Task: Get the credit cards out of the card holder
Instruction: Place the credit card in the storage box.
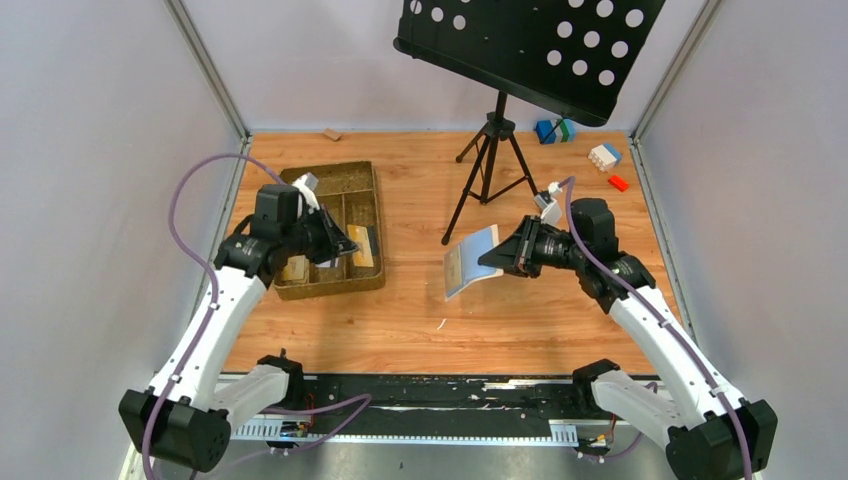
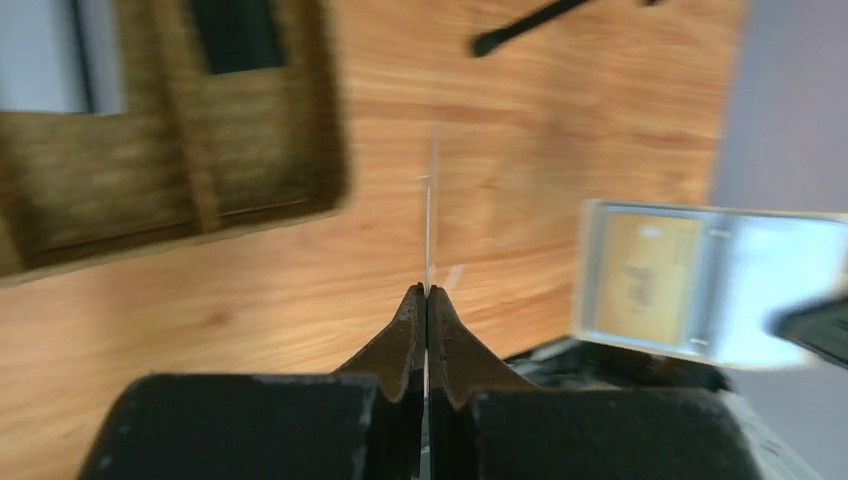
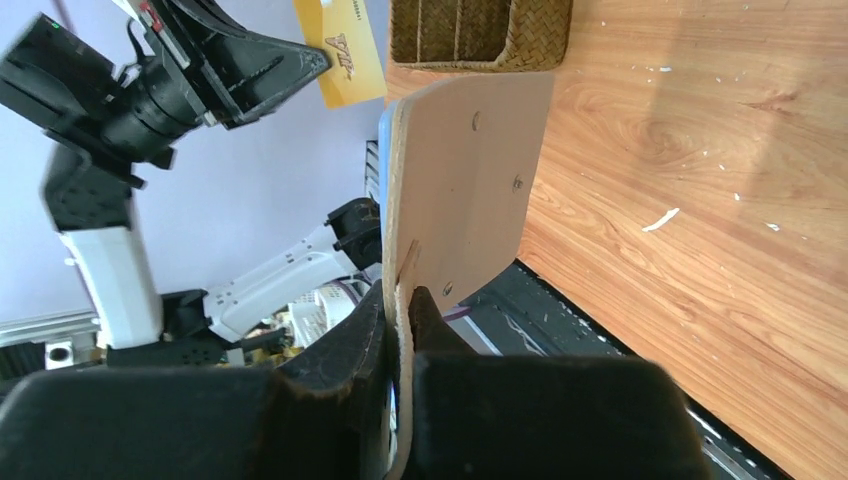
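My left gripper [image 1: 345,245] is shut on an orange-yellow credit card [image 1: 363,245] and holds it over the woven brown tray [image 1: 345,180]. In the left wrist view the card [image 2: 430,200] stands edge-on as a thin line between the closed jaws of that gripper [image 2: 427,290]. A silver-grey card [image 2: 40,50] and a black card [image 2: 235,30] lie in the tray [image 2: 170,190]. My right gripper [image 1: 497,258] is shut on the cream-beige card holder [image 1: 470,262], which hangs open above the table. Its light blue inside [image 2: 770,275] has a tan panel; whether a card sits there is unclear. The right wrist view shows the holder's outside [image 3: 465,190] in the jaws of the right gripper [image 3: 400,290].
A black tripod [image 1: 490,150] with a perforated music desk [image 1: 530,45] stands at the back centre, close behind the right gripper. Toy bricks [image 1: 605,155] lie at the back right. A small wooden block [image 1: 331,134] sits by the back wall.
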Controlling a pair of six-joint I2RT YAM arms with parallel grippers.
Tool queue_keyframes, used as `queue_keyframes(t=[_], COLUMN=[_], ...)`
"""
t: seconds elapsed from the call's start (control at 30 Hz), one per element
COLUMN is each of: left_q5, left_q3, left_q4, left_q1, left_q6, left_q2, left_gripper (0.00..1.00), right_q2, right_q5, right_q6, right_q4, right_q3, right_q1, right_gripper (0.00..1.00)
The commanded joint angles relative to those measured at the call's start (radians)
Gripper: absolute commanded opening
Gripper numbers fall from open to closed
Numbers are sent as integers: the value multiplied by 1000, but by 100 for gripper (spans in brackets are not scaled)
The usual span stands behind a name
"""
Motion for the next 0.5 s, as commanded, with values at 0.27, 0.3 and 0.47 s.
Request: queue_keyframes(t=[0.27,0.3,0.47], left_q5=[-827,-846,-942], left_q3=[315,318,327], left_q4=[-583,-574,-534], left_q1=[2,2,6], left_q6=[379,386,421], left_q2=[228,241,326], left_gripper=[0,0,0], right_q2=[7,9,5], right_q5=[7,5,1], right_q6=[-147,-150,-169], right_q4=[-160,-164,-197], right_q3=[128,129,144], right_q1=[-6,-6,-7], right_gripper=[0,0,0])
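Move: The left hand already holds a yellow card above the storage box. Its goal, the yellow card pile in the box's left compartment, lies about 16 cm to its left, some 3 cm ahead and roughly 20 cm below. The grey card is about 8 cm left and 7 cm ahead; the black card is 10 cm ahead and 2 cm right, both at about the pile's depth. From the right hand the pile is some 50 cm left and 8 cm ahead. Still pinching the yellow card between shut fingers, the left hand sweeps about 15 cm left and sinks some 5 cm, from over the box's right part towards the pile in the left compartment, slowing near the end. Meanwhile the wrist rolls over some 55 degrees, hand's left side rising, so fingers and card swing from slanting right to pointing steeply down. ##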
